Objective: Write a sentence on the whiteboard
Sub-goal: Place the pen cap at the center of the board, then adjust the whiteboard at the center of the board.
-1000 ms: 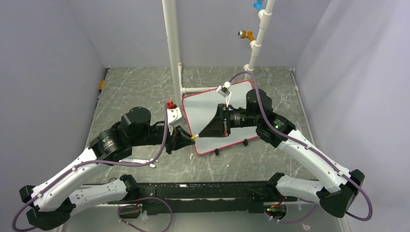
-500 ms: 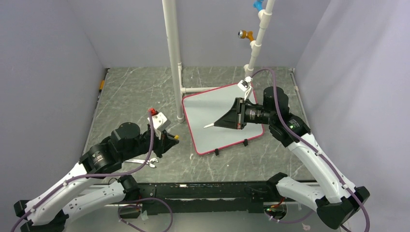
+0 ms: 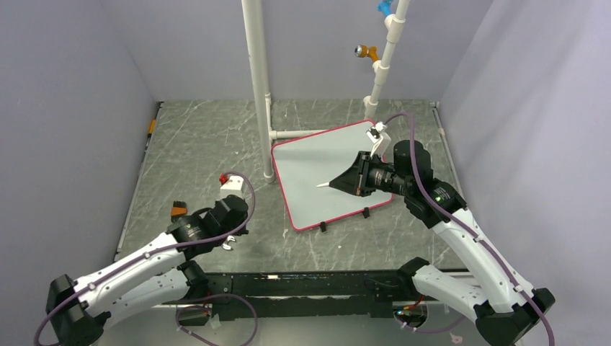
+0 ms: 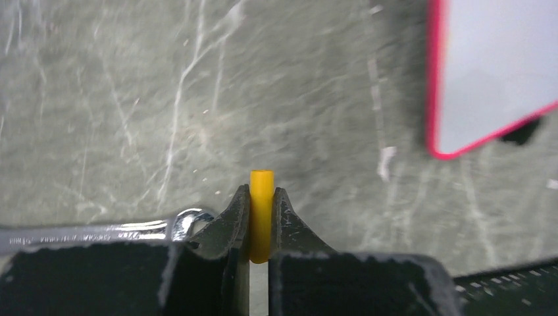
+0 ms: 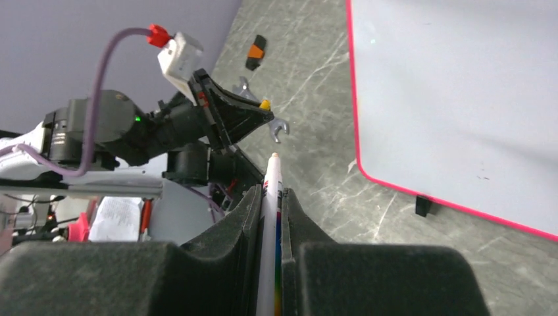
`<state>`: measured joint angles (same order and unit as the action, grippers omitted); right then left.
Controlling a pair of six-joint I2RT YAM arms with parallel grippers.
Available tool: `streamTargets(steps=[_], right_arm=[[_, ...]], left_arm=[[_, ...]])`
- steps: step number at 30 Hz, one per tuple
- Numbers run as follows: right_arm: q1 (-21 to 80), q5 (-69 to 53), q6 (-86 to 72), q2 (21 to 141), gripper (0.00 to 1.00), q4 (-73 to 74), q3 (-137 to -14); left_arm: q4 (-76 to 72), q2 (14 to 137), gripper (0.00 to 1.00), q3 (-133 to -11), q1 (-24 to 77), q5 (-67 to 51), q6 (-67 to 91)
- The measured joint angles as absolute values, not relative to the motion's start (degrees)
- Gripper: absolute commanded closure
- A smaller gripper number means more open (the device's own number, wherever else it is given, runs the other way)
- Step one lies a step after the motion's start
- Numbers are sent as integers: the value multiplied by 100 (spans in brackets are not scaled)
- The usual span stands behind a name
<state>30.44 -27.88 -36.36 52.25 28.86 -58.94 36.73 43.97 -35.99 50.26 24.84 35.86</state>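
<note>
The whiteboard (image 3: 302, 184) lies flat at the table's middle, white with a red-pink rim and two black clips on its near edge. It also fills the right part of the right wrist view (image 5: 460, 99). No sentence shows on it. My right gripper (image 3: 340, 181) hovers over the board, shut on a white marker (image 5: 272, 174) whose bare tip points left. My left gripper (image 4: 262, 192) is low over the table left of the board, shut on a short yellow cap (image 4: 261, 210). That cap (image 5: 265, 104) shows in the right wrist view too.
A metal wrench (image 3: 220, 243) lies on the table by the left gripper. A small orange and black object (image 3: 178, 210) sits further left. A white pipe post (image 3: 258, 86) rises behind the board's far left corner, and grey walls enclose the table.
The two grippers met at the board's left edge, then parted. The left arm drew back to the near left with the yellow cap. The right gripper carried the marker rightward over the board.
</note>
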Motion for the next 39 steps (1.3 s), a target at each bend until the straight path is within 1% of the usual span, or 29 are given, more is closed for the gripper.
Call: streamTargets(steps=[3,6,10,14,16,17,19,22,28,33,36,39], right_arm=[[3044,-2574,-3577,5183,100,2985,-5859],[3046,-2421,-3548,5087,100,3039,-5817],[3046,-2239,-3492,4960,100,3092,-5806],[3044,-2051,-3514,4888,100,3153,-5808],[3044,-1940,-3612,4862,100,3205,-5815],[3046,-1861,-3695,4851,100,3253,-5835],[3044,-1752,-3900,4842,100,3361,-5933],[3044,-1538,-4309,4869,100,3616,-6401],[3044,-1175,-5124,5203,100,4160,-8086],[3044,-963,-5677,5559,100,4661,-9273],[3044,-926,-5876,5817,100,4866,-9830],[3044,-958,-6010,6064,100,4952,-10138]], left_arm=[[3542,4626,86,-3155,4794,2539,3920],[3277,4845,78,-2783,4528,2469,4171],[2952,5048,60,-2436,4278,2252,4335],[2779,5183,35,-2368,4204,2152,4469],[2703,5225,28,-2368,4195,2141,4530],[2694,5238,26,-2368,4193,2132,4574],[2703,5251,24,-2368,4191,2130,4624],[2770,5234,22,-2379,4191,2128,4646],[3288,4908,22,-2808,4195,2108,4427],[3540,4893,24,-3994,4261,2038,3699],[3487,5262,24,-4888,4364,1870,3103],[3428,5795,24,-5662,4523,1599,2565]])
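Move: Below the left hand, which still holds the yellow pen cap, the bare spot of table it makes for lies about 9 cm down and 3 cm to its left, level fore and aft. The wrench's middle is some 11 cm left of that spot and 1 cm nearer. The whiteboard's middle lies about 17 cm ahead and 20 cm right of the left hand. From the pen-holding right hand, the whiteboard's middle is about 17 cm ahead, 2 cm right and 24 cm below. Lowering the cap some 9 cm and slightly left, the left hand tips its fingers down a little, stops at the table and opens wide, letting go of it. Then it climbs about 18 cm, swinging right and forward towards the whiteboard. The right hand keeps its grip on the pen, eases right, then rises quickly by nearly 20 cm, turning clockwise. ##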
